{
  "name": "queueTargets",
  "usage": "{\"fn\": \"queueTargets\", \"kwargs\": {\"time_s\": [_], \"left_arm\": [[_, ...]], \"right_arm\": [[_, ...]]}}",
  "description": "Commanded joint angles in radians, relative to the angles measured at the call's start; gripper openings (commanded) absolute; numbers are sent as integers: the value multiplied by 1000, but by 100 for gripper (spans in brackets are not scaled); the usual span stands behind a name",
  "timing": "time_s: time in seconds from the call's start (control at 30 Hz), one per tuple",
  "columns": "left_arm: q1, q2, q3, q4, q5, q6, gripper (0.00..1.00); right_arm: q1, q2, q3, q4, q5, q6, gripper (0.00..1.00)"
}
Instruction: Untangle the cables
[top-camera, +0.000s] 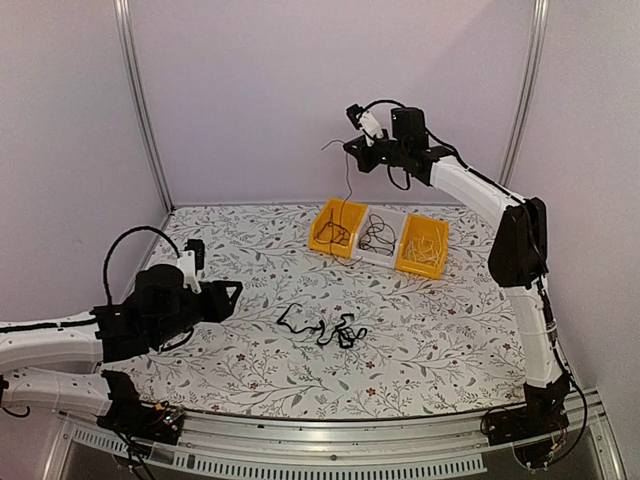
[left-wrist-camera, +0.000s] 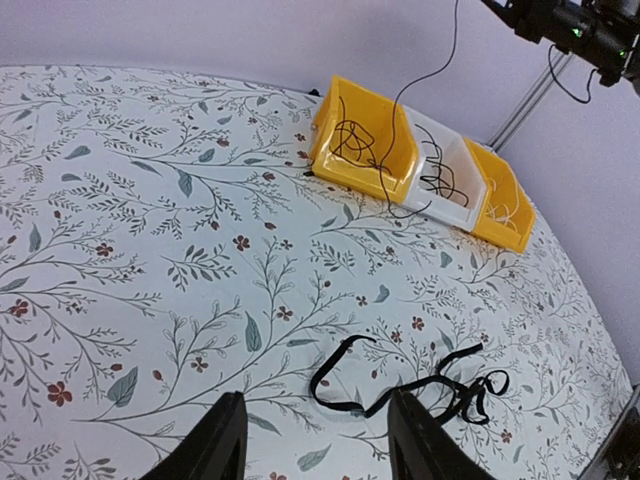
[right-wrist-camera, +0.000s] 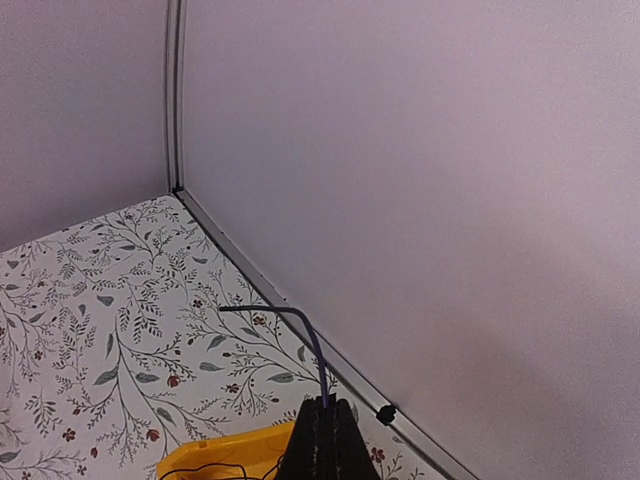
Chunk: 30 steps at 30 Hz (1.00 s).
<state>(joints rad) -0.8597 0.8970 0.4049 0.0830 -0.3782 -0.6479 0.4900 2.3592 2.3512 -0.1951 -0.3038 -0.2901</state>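
A loose tangle of thin black cables lies mid-table; the left wrist view shows the same cables just ahead of the fingers. My left gripper hovers low to their left, open and empty, and in its own view the left gripper frames the near loop. My right gripper is raised high over the bins. It is shut on one thin black strand that hangs down in front of the left yellow bin. In the right wrist view the strand's free end curls up from the right gripper.
Three bins stand in a row at the back: the left yellow bin holding coiled black wires, a white bin with more black wire, and a right yellow bin with pale wires. Walls and metal frame posts enclose the table.
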Motion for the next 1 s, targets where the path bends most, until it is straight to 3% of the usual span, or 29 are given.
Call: {"fn": "queueTargets", "kwargs": {"time_s": [0.0,0.5,0.97], "left_arm": [[6,6,23,-8,15,-9,51],[6,34,18,21,16,-18,51],[5,43,31,20,28,-16,50]], "right_arm": [[8,-14,40,28,13,-11,0],[35,-168,61,77,-12,-26,0],[26,-85,36,121,120,-99,0]]}}
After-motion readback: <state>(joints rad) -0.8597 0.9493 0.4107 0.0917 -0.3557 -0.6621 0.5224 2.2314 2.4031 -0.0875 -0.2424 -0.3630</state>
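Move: My right hand already holds the thin dark cable near one end. The left yellow tray, which it is meant for, lies almost straight below, roughly 27 cm down, 1 cm ahead and 3 cm left. The white tray is about 8 cm to the hand's right, level with it; the tangled black cable lies some 32 cm back and 5 cm left. From my left hand, the left yellow tray is about 33 cm ahead, 21 cm right and 12 cm lower. With my right fingers still shut on the cable, I whip it upward, away from the left yellow tray. After barely a dip, I rise fast by about 14 cm, drawing back some 4 cm on the way and easing forward slightly at the top, while the fingers tip up around 15 degrees. ##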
